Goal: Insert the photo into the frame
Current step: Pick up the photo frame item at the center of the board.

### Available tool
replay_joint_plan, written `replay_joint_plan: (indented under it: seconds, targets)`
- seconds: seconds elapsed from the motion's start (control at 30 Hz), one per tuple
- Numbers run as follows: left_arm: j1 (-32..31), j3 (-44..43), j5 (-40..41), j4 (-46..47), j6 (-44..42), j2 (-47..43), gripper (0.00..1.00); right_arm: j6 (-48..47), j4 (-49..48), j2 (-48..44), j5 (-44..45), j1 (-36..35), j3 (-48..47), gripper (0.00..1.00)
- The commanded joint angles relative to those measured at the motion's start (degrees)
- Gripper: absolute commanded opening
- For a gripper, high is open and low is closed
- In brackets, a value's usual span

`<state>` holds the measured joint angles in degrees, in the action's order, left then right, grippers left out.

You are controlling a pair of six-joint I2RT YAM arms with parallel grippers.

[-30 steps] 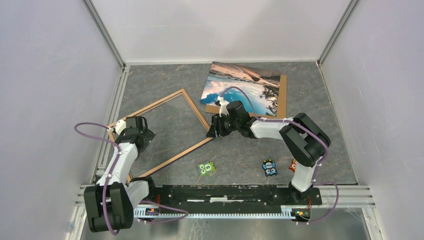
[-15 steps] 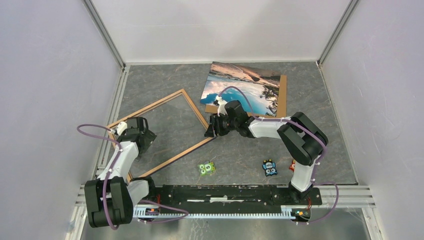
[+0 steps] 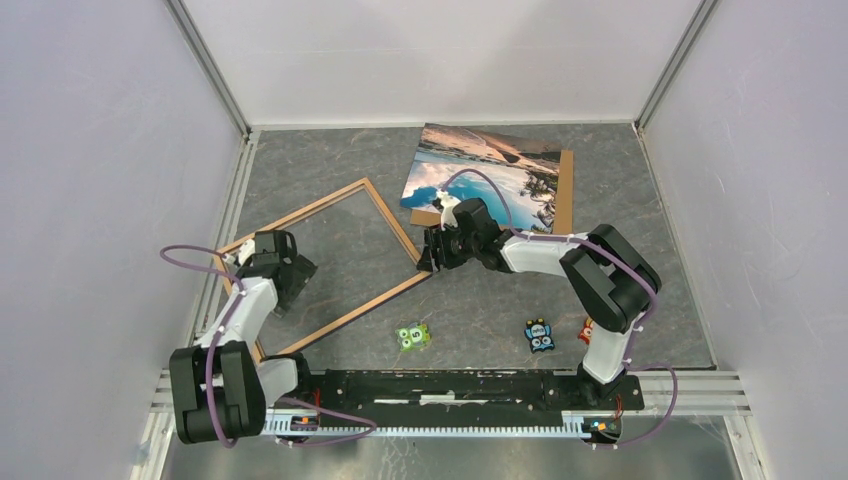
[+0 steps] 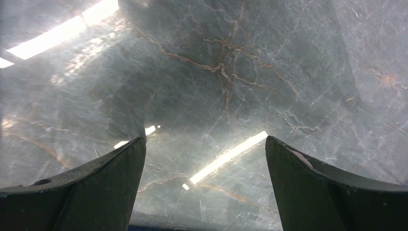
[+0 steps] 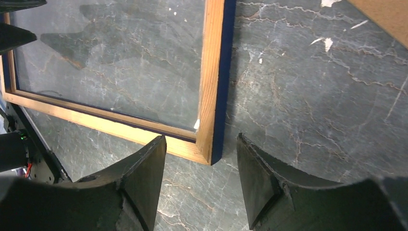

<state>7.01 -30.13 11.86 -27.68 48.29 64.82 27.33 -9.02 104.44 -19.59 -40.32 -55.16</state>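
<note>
The frame (image 3: 393,223) lies flat on the table with its light wood back up and dark blue showing on its outer edge (image 5: 224,72). Its glass reflects the lights. My left gripper (image 3: 288,276) hovers over the glass at the frame's left end, with its fingers (image 4: 115,163) spread wide open and nothing between them (image 4: 204,139). My right gripper (image 3: 430,258) is open at the frame's right corner (image 5: 210,153). That corner sits just ahead of the gap between the fingertips (image 5: 201,137) and touches neither one. The photo (image 3: 490,172) lies face up at the back.
A brown cardboard backing board (image 3: 565,195) lies under the photo, and its corner shows in the right wrist view (image 5: 385,14). Three small toy figures sit near the front: green (image 3: 413,336), blue-black (image 3: 540,335) and red (image 3: 585,330). Walls close in on the left, back and right.
The right jaws have opened a little wider at the frame's corner. The left gripper has shifted slightly lower and to the right over the glass. The frame and photo have not moved.
</note>
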Motion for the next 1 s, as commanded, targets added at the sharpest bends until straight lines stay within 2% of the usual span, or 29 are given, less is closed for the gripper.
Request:
replay_joint_plan:
  seconds: [0.0, 0.1, 0.17, 0.37, 0.47, 0.77, 0.97]
  targets:
    - [0.07, -3.21, 9.28, -6.85, 0.46, -5.65, 1.00, -2.24, 0.22, -1.07, 0.49, 0.41, -2.15, 0.64]
    - [0.38, -4.15, 16.93, -11.48, 2.86, -11.34, 1.00, -3.06, 1.34, 0.19, -0.28, 0.43, -3.65, 0.70]
    - [1.35, -4.43, 18.93, -13.87, 5.72, -11.86, 1.00, -3.57, 1.88, 0.89, -0.82, 0.49, -4.70, 0.75]
    - [8.45, -1.81, 13.78, -12.14, 7.93, -9.26, 1.00, -4.52, 4.34, 3.07, -2.21, 0.79, -7.49, 0.85]
    - [9.86, -1.03, 15.71, -10.94, 7.40, -8.40, 1.00, -4.40, 4.19, 3.47, -2.37, 0.93, -7.08, 0.86]
    - [14.60, 2.19, 10.58, -8.52, 9.28, -6.07, 1.00, -3.84, 3.72, 4.56, -3.73, 1.21, -7.59, 0.98]
    - [15.31, 2.78, 10.17, -8.19, 9.80, -5.58, 1.00, -3.02, 3.06, 5.75, -5.37, 1.21, -8.34, 0.98]
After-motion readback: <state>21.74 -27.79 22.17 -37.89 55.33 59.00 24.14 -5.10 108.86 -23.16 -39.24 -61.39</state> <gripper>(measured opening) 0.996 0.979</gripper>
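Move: The photo frame lies flat: the middle of its left side is some 9 cm to the left of the left hand and 4 cm back, its near-left corner about 12 cm back and 5 cm left. The right hand is already over the frame's right corner, which sits about 2 cm back, 1 cm right and 2 cm below. From that hand the green owl stands 13 cm back and 2 cm left, the photo 18 cm ahead and 13 cm right. The frame's left side is what the left hand makes for, fingers wide open: it hops up about 5 cm inside the frame, swings back and left by some 7 cm each, and sinks to its old height beside that side near the near-left corner, turning about 25 degrees counter-clockwise. At the right corner the right hand spreads its fingers from about half to fully open, easing roughly 1 cm forward. ##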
